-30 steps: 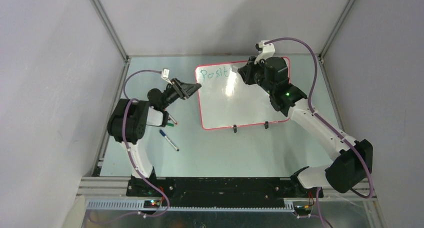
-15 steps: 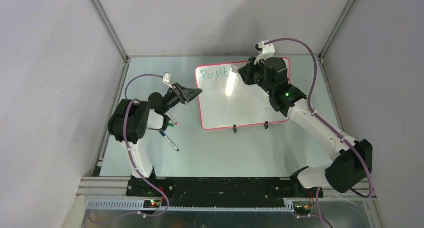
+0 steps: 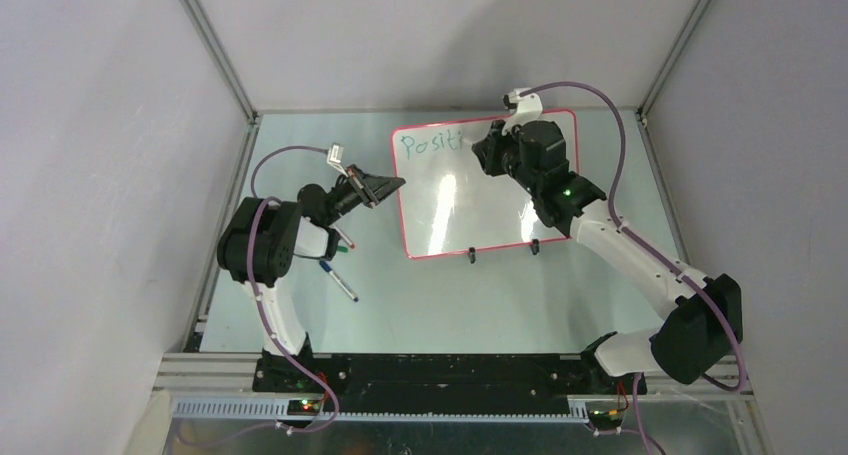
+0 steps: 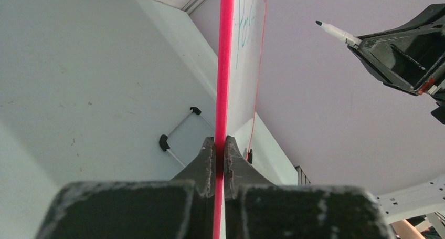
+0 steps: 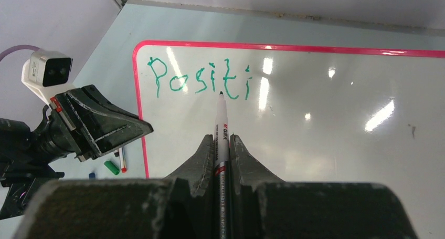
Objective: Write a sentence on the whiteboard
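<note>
The whiteboard (image 3: 450, 215) stands on the table, white with a red-pink rim (image 4: 225, 65). The sentence (image 3: 428, 144) is green handwriting along its top left, reading "Positi" (image 5: 199, 81). My left gripper (image 3: 392, 184) is shut on the board's left rim, which runs edge-on between its fingers (image 4: 220, 142). Over the board's upper middle, my right gripper (image 3: 482, 147) is shut on a white marker (image 5: 221, 118). The marker's dark tip points at the last letters. In the left wrist view the marker tip (image 4: 318, 23) sits off the board's face.
Loose pens lie on the table beside the left arm: a blue-capped one (image 3: 340, 283), a green cap (image 5: 110, 167) and a red-tipped one (image 5: 122, 160). The board's two black feet (image 3: 470, 256) (image 3: 534, 246) face the arms. Enclosure walls stand behind.
The left gripper has closed onto the board's left rim. One more green letter now follows "Posit". The board has shifted slightly, and the right gripper has moved a little left.
</note>
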Tool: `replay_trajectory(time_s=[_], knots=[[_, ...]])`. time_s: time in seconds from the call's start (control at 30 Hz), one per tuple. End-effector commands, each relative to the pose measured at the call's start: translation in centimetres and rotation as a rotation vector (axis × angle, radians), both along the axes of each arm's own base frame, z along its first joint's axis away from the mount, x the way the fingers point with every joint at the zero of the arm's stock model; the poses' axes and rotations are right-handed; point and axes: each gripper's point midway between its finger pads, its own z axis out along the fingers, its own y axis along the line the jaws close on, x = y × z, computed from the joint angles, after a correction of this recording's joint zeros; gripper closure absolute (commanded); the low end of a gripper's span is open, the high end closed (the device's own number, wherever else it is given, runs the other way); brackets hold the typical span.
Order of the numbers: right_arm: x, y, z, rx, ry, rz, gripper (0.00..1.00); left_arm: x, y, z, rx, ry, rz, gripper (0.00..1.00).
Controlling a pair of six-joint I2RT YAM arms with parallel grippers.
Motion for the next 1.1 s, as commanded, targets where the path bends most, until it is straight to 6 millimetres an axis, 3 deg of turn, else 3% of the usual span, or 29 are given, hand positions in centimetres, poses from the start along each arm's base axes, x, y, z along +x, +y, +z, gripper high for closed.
replay_trajectory(time_s=[0.0,0.23,0.27,0.3,0.37,0.43,0.9,1.07], knots=[[-0.2,-0.1,2.6,0.035,-0.071,-0.036,1.00,0.5,0.0,1.5,-0.007,-0.068,0.016,1.00],[0.6,-0.1,1.4,0.009,-0.057,-0.059,1.00,0.2,0.0,1.3,0.010,-0.092,0.019,0.97],[0.7,0.0,1.2,0.007,-0.053,-0.062,1.00,0.2,0.0,1.2,0.014,-0.092,0.019,0.93],[0.7,0.0,1.0,0.005,-0.051,-0.063,1.00,0.2,0.0,1.1,0.014,-0.092,0.016,0.79],[0.8,-0.1,1.0,0.004,-0.051,-0.067,1.00,0.2,-0.1,1.3,0.011,-0.093,0.005,0.61],[0.8,-0.2,1.2,0.005,-0.054,-0.070,1.00,0.2,-0.2,1.4,0.012,-0.102,0.008,0.52],[0.9,-0.7,1.3,0.003,-0.058,-0.084,1.00,1.4,-1.6,4.0,0.046,-0.255,-0.066,0.53],[0.9,-0.7,1.3,0.004,-0.057,-0.081,1.00,1.5,-1.7,3.5,0.066,-0.274,-0.062,0.47]])
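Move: The left fingers are already shut on the whiteboard's left edge; the board's middle lies about 16 cm to their right, level fore and aft, and roughly 2 cm lower. The green cap is down on the table some 7 cm back and 13 cm left, the blue pen about 15 cm back and 14 cm left. From the right hand, which holds the pen, the last letter "i" is about 8 cm ahead, 3 cm left and 5 cm below, with "t" some 2 cm left of it. Opening about halfway, the left fingers let go of the whiteboard's edge while the hand stays in place. Then that hand rises about 3 cm along the edge and forward some 2 cm, drifting about 1 cm right and tipping up some 10 degrees, the open fingers straddling the edge. The right hand keeps its grip on the pen, hovering off the board. ##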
